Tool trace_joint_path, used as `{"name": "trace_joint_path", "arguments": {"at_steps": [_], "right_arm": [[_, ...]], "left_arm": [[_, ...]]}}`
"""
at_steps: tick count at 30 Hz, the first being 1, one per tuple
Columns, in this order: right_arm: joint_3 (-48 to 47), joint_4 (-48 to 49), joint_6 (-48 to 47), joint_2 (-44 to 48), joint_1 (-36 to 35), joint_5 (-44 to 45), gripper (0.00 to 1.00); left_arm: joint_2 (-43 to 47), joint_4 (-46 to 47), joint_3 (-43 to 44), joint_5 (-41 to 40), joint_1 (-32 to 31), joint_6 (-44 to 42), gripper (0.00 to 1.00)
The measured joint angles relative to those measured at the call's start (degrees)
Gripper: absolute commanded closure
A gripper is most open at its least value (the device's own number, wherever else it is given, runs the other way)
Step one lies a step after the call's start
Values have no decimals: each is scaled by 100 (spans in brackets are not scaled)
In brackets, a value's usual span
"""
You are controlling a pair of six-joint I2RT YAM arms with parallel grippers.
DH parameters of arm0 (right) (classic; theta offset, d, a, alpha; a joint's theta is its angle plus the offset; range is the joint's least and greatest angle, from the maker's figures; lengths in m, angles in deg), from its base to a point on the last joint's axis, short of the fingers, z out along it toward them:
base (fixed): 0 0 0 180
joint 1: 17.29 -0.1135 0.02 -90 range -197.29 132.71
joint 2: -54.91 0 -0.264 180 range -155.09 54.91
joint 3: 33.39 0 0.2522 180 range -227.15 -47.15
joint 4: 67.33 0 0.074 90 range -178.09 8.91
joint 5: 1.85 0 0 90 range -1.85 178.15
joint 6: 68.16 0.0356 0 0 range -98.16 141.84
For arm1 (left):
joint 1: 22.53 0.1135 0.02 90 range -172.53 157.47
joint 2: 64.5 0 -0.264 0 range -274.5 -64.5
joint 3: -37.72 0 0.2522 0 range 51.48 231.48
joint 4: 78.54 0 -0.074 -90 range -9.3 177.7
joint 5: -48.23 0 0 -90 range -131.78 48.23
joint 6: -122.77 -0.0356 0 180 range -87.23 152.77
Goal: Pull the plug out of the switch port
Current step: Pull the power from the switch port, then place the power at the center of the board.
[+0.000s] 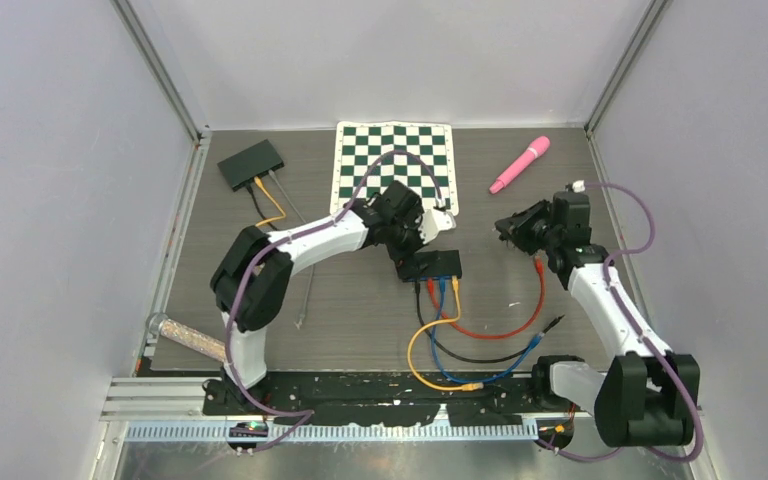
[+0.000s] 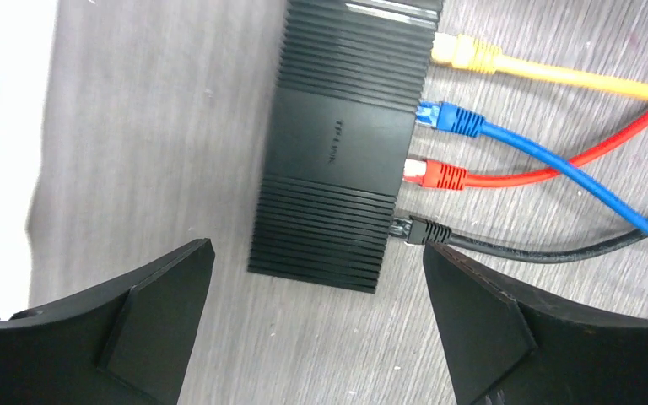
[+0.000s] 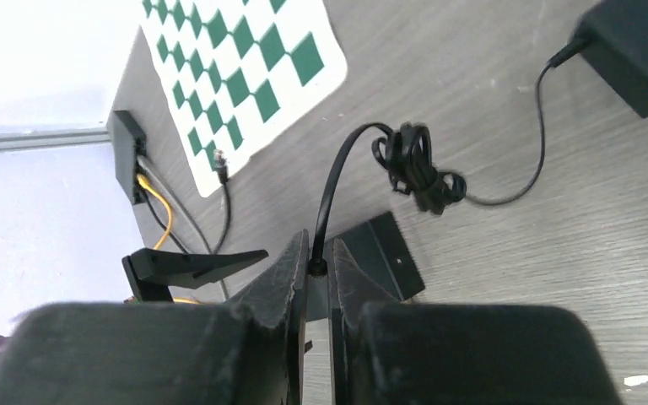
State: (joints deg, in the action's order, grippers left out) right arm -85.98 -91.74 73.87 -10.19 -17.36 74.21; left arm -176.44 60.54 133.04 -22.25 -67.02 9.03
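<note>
The black switch (image 1: pixel 430 265) lies mid-table with a yellow (image 2: pixel 464 52), a blue (image 2: pixel 451 118), a red (image 2: pixel 439 175) and a black plug (image 2: pixel 426 230) in the ports on its near side. My left gripper (image 2: pixel 316 253) hangs just over the switch (image 2: pixel 337 143), jaws wide open with nothing between them. To the right of the switch, my right gripper (image 3: pixel 316 245) is shut on a small black plug (image 3: pixel 315 268) at the end of a thin black cable. That cable runs through a tied bundle (image 3: pixel 418 169) to a black adapter (image 3: pixel 633 51). This plug is held apart from the switch (image 3: pixel 380 253).
A green-and-white checkerboard mat (image 1: pixel 395 160) lies at the back, with a second black switch (image 1: pixel 251 163) to its left and a pink microphone-shaped object (image 1: pixel 520 165) to its right. The coloured cables loop toward the front edge (image 1: pixel 470 350). A glittery tube (image 1: pixel 185 335) lies front left.
</note>
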Motion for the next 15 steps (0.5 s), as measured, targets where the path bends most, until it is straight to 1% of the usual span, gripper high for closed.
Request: {"name": "trace_joint_path", "arguments": {"at_steps": [2,4,10,15], "right_arm": [[-293,-199,-236,223,33,107,95],[-647,-437,-501,356,103,173,94],[-1906,-1209,-1287,372,367,330,95],[-2717,-1554,-1703,356,507,511,95]], "left_arm": [[254,186,-90,-114,0,125,0],[601,575,-297,-295,0,321,1],[1766,1985,-1357,-960,2,1069,0],[2260,2579,-1641,-1602,15,1602,0]]}}
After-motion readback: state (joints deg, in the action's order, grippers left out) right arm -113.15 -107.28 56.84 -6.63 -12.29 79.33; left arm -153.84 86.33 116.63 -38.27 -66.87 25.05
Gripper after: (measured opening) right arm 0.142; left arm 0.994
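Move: The switch lies about 5 cm to the right of the open left hand, level with it front to back and 3 cm down; the chessboard's middle is some 20 cm ahead of that hand, 3 cm left. The right fingers already hold the pulled power plug. From them the switch is roughly 11 cm left, 4 cm back, 10 cm down, the adapter box some 7 cm right and 1 cm ahead, equally low, and the pink microphone 17 cm ahead, 6 cm right. Straight up for the most part, about 17 cm and fast, the right arm lifts the power plug away from the switch, bearing some 5 cm to the right and tilting up about 25 degrees while its fingers keep their pinch. The left hand, fingers staying wide open, backs off the switch too: up 13 cm and a little forward, swinging counter-clockwise as it tilts. ##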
